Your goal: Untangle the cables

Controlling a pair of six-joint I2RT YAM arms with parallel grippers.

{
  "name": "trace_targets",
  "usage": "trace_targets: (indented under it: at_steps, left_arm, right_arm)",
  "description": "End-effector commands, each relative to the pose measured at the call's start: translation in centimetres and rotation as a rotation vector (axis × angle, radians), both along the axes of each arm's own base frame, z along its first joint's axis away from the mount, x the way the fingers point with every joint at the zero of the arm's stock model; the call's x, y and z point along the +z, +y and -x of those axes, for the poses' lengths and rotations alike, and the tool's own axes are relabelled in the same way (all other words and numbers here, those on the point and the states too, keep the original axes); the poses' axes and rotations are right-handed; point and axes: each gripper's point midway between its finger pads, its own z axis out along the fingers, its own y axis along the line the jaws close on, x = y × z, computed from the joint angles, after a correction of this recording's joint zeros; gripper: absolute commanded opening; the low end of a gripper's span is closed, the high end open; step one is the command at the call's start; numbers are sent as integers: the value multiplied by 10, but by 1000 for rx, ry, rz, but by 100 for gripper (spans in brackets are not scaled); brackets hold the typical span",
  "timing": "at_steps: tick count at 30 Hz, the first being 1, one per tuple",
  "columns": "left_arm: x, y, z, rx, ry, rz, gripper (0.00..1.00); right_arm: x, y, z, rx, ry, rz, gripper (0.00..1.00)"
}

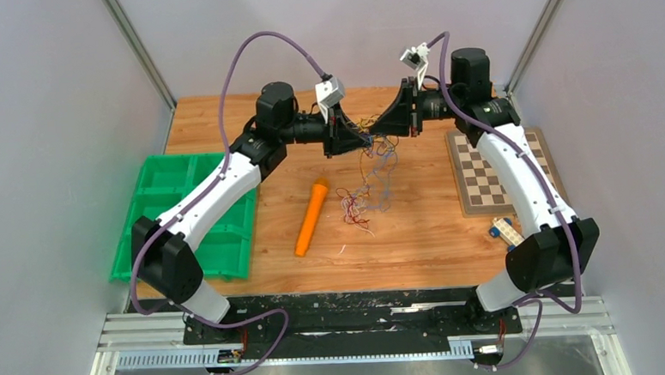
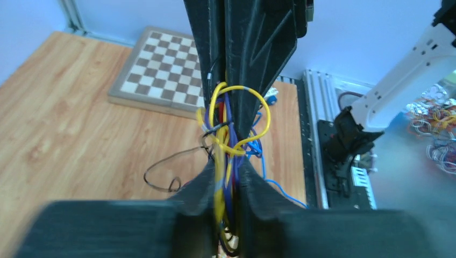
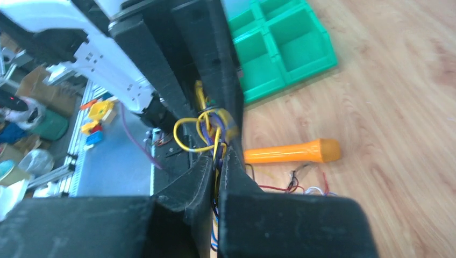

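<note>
The cables [image 1: 369,188] are a tangle of thin yellow, blue, red and white wires. They hang from between my two grippers, raised over the back middle of the table, down to the wood. My right gripper [image 3: 218,159] is shut on a bunch of yellow and blue strands [image 3: 206,127]. My left gripper [image 2: 227,173] faces it tip to tip. Its jaws stand a little apart, and yellow and blue wires [image 2: 232,122] run loosely through the gap. In the top view the left gripper [image 1: 350,136] and the right gripper [image 1: 377,132] nearly touch.
An orange toy microphone [image 1: 312,216] lies on the wood just left of the hanging wires. A green compartment tray [image 1: 195,214] sits at the left edge, a chessboard [image 1: 500,170] at the right, and small toy blocks [image 1: 505,230] lie near the right arm.
</note>
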Motion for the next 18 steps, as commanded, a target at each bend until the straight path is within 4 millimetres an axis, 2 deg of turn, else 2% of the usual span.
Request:
trace_targets:
  at_steps: [1,6,10,15,17,18]
  left_arm:
    - [26,-1,-10,25,-55,47,2]
    - [15,35,-3,60,5,3,0]
    - [7,54,6,75,25,-51,0]
    - [6,62,1,121,81,-78,0]
    - [7,64,-3,132,101,-77,0]
    - [7,63,-5,128,103,-73,0]
  right_arm:
    - [11,-37,-21,-96,-15,-28,3]
    - [-7,-135,-84,-456,-15,27,0]
    - [-18,-183,-108,-634,-55,89,0]
    - [-19,-205,-117,-717,-129,152,0]
    - [-12,-192,-106,-624,-137,116,0]
    - [-8,-178,-94,-543,-125,77,8]
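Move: The cable knot, with its yellow and purple loops, sits in the narrow gap between the two grippers: about 2 cm right of the left hand, whose fingers are still closing, and about 2 cm left of the right hand, already shut on it. The rest of the tangle hangs roughly 30 cm below the left hand, some 3 cm left. From the right hand, the orange stick lies about 15 cm left, 2 cm back, 32 cm down; the chessboard 35 cm right, 10 cm forward and as low. The cable bundle is pinched by the left fingers, which finish closing on it, while the right hand, kept shut, pulls away to the right and forward, about 20 cm and 11 cm, sinking a little and swinging some 40 degrees clockwise. The left hand first gives about 1 cm to the right, then draws its grip back left about 7 cm. ##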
